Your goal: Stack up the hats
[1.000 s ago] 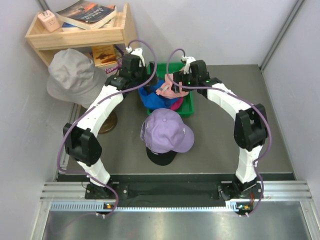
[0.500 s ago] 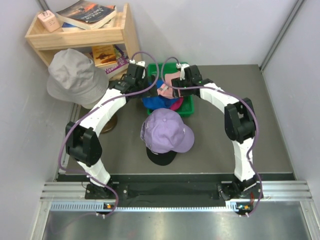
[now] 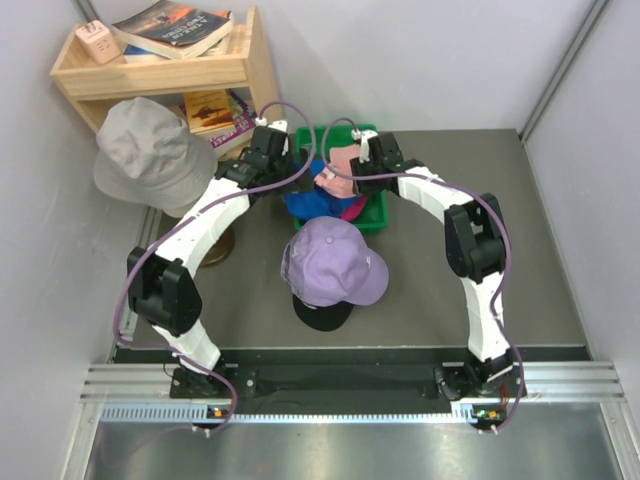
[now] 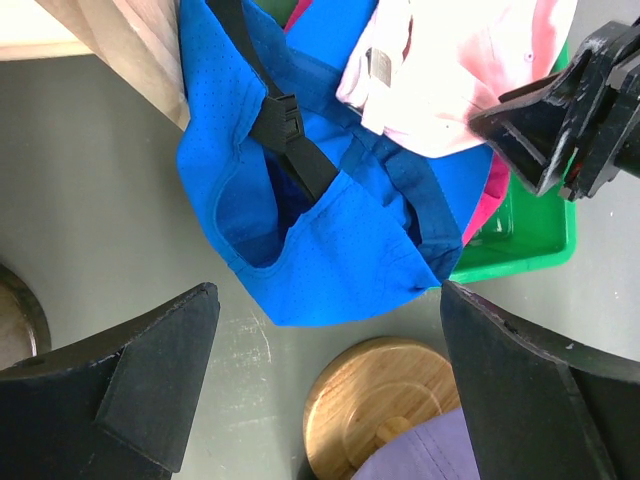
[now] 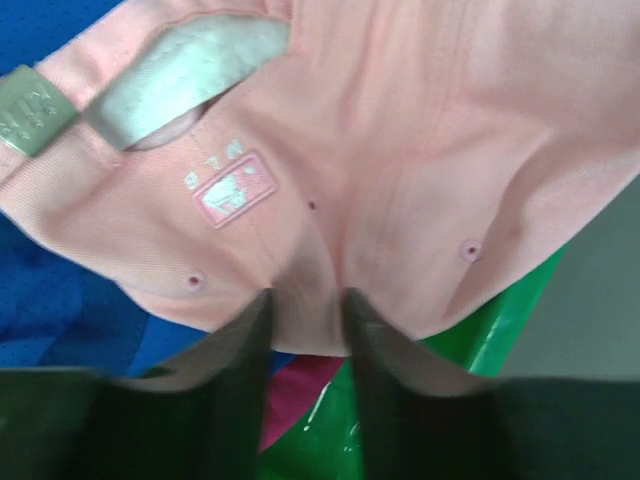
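The lavender hat (image 3: 335, 262) sits on the black hat (image 3: 322, 315), both on a stand with a round wooden base (image 4: 385, 395). In the green tray (image 3: 375, 215) lie the pink hat (image 5: 380, 150), the bright blue hat (image 4: 320, 220) and a magenta hat (image 5: 295, 395). My right gripper (image 5: 308, 300) pinches a fold of the pink hat at its near edge. Wide open, my left gripper (image 4: 325, 290) hovers over the blue hat's edge and holds nothing.
A wooden shelf (image 3: 160, 60) with books stands at the back left. In front of it a grey bucket hat (image 3: 150, 150) rests on its own stand. Walls close in on the left, back and right.
My right gripper has reached further into the tray onto the pink hat, and its jaws have narrowed on the fabric. The left arm has shifted a little down and sideways.
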`<state>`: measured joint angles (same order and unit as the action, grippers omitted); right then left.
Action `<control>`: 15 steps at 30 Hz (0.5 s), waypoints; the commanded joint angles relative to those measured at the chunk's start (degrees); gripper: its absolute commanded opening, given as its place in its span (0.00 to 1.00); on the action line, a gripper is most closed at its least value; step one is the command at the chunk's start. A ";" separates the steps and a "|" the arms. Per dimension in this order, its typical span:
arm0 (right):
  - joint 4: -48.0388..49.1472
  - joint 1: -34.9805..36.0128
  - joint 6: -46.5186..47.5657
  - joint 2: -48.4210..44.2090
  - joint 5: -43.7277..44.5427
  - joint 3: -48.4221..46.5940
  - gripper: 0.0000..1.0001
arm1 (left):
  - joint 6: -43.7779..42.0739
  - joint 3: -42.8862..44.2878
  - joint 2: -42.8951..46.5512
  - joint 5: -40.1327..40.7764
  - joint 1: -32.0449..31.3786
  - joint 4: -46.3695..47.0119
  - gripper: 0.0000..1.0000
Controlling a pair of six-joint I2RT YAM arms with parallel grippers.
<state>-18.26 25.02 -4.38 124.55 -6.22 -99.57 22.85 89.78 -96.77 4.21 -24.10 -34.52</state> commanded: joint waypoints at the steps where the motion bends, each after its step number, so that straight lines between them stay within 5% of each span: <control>1: 1.83 -1.11 0.43 1.30 -0.90 -3.44 0.27 | 0.09 1.54 2.38 0.89 -0.25 0.07 0.96; 6: 1.03 -1.63 0.69 1.22 -3.27 -4.49 0.00 | -0.44 2.86 2.03 0.54 -0.25 0.07 0.96; 15: 4.28 -1.55 -0.97 -10.28 -3.19 -3.27 0.00 | -0.97 6.37 2.81 -2.44 -0.25 1.30 0.96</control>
<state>-18.04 23.81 -4.14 124.68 -8.71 -100.97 22.52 91.57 -96.62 3.77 -24.10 -34.83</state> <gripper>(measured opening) 0.010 0.961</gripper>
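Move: The pink cap lies on the pile in the green tray. Its middle is some 4 cm ahead of my right fingertips and 3 cm to their left, at about their height, with its near edge between them. The blue cap is roughly 2 cm back and 8 cm left, the magenta cap about 4 cm back and straight below. The purple cap on the stand is around 20 cm back, 5 cm left and higher. From my left hand, the pink cap is about 8 cm right, 2 cm ahead and 12 cm down. I shut my half-closed right fingers completely on the near edge of the pink cap, nudging about 1 cm forward as they come together, and pinch a fold of its cloth. With that fold held, I start straight up, about 1 cm so far, the wrist hardly turning. My left hand, wide open and empty, also starts to rise by about 1 cm. ##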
